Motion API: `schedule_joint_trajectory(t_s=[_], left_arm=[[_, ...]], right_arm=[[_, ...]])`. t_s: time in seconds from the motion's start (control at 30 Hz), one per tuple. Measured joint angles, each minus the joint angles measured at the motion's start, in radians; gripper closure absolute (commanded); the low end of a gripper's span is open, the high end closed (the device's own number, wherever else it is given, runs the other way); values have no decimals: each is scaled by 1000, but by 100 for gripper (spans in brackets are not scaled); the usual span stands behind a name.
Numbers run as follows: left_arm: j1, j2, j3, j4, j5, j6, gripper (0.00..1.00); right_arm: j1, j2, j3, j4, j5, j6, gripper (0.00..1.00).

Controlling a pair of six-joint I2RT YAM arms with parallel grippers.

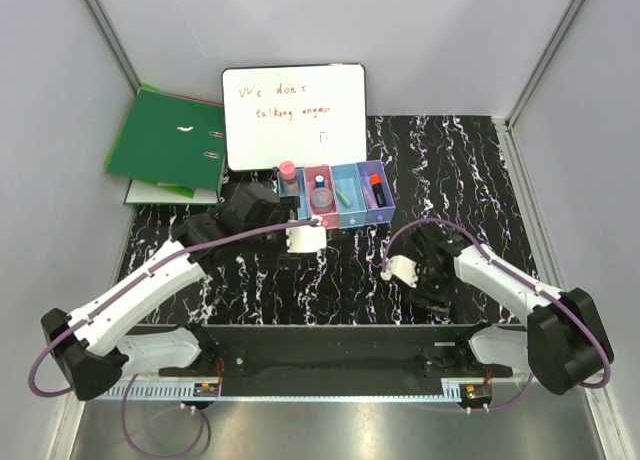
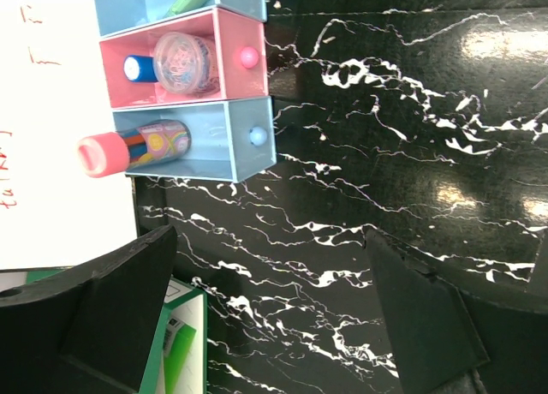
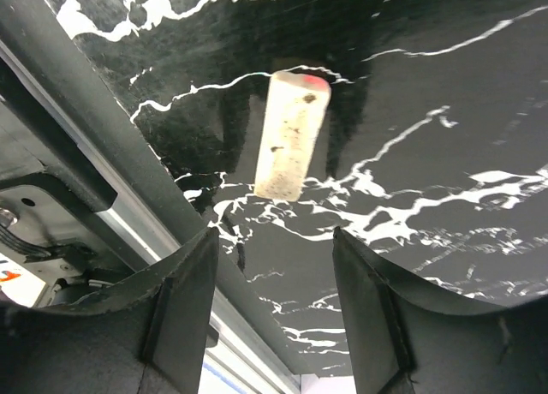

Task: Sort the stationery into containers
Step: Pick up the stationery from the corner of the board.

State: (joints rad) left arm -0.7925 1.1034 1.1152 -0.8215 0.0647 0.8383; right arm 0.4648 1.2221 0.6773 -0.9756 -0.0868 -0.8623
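Observation:
The containers (image 1: pixel 340 195) stand in a row below the whiteboard. In the left light blue bin (image 2: pixel 244 158) lies the pink-capped cylinder (image 2: pixel 137 148). The pink bin (image 2: pixel 235 86) holds the clear pot (image 2: pixel 184 62) and the blue-capped tube (image 2: pixel 137 68). A green stick (image 1: pixel 343 196) is in the third bin and a red-and-black marker (image 1: pixel 377 192) in the purple one. My left gripper (image 2: pixel 272 235) hovers open and empty just in front of the bins. A small pale bar with a pink end (image 3: pixel 291 137) lies on the table just beyond my right gripper (image 3: pixel 274 240), which is open around nothing.
A whiteboard (image 1: pixel 293 115) with red writing leans at the back, right behind the bins. A green ring binder (image 1: pixel 165 145) lies at the back left. The metal rail (image 3: pixel 128 214) of the table's near edge runs close beside the right gripper.

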Motion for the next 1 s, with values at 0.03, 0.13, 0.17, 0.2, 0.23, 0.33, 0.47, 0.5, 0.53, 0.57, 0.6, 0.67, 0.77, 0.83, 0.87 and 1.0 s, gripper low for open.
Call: schedule_joint_trajectory(t_s=[0.03, 0.13, 0.17, 0.2, 0.23, 0.33, 0.47, 0.5, 0.53, 0.57, 0.6, 0.67, 0.77, 0.83, 0.87, 1.0], left_arm=[[0, 8, 13, -2, -3, 0, 1], [0, 31, 52, 0, -10, 0, 1], [0, 35, 61, 1, -12, 0, 1], [0, 40, 70, 1, -13, 0, 1], [0, 45, 78, 0, -13, 0, 1], [0, 53, 90, 1, -13, 0, 1], [0, 58, 90, -1, -13, 0, 1], [0, 58, 90, -2, -13, 0, 1], [0, 58, 90, -2, -13, 0, 1], [0, 58, 90, -2, -13, 0, 1], [0, 58, 90, -2, -13, 0, 1], [0, 58, 90, -3, -13, 0, 1], [0, 58, 90, -4, -13, 0, 1], [0, 58, 90, -6, -13, 0, 1], [0, 58, 90, -8, -13, 0, 1], [0, 58, 90, -8, -13, -3, 1]], right_arm=[[0, 0, -11, 5, 0, -5, 38], [0, 1, -33, 27, -3, -14, 39], [0, 2, -37, 35, -3, -16, 39], [1, 7, -40, 44, -5, -17, 40], [1, 15, -42, 55, -8, -18, 41], [5, 55, -43, 94, -11, -20, 43], [8, 98, -38, 127, -4, -20, 56], [8, 101, -37, 129, -1, -20, 60], [8, 104, -36, 135, 5, -20, 62], [8, 106, -36, 142, 13, -19, 66], [8, 107, -36, 147, 17, -17, 65], [10, 107, -36, 149, 18, -15, 73], [12, 106, -37, 152, 20, -9, 88], [12, 103, -38, 151, 24, -5, 96], [12, 99, -38, 151, 27, 0, 98], [13, 93, -37, 148, 34, 13, 100]])
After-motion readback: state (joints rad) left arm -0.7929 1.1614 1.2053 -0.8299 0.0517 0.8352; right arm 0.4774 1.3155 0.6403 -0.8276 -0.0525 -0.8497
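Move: The white eraser is about 3 cm ahead of my right hand, 2 cm to its left and 3 cm below. The table's front edge is roughly 3 cm straight back from that hand. The purple compartment stands some 27 cm ahead of it and 13 cm to its left, at nearly the same height. From my left hand the eraser is about 29 cm to the right, 16 cm back and 20 cm down. I lower my open right hand about 2.5 cm to the table, easing some 1.5 cm forward to the eraser, fingers pointing down. There I hold the hand in place and shut the fingers almost fully, pinching the eraser's near-right end between the tips, grip effort rising. My empty, open left hand lifts about 2 cm, drifting forward and right, then waits. ##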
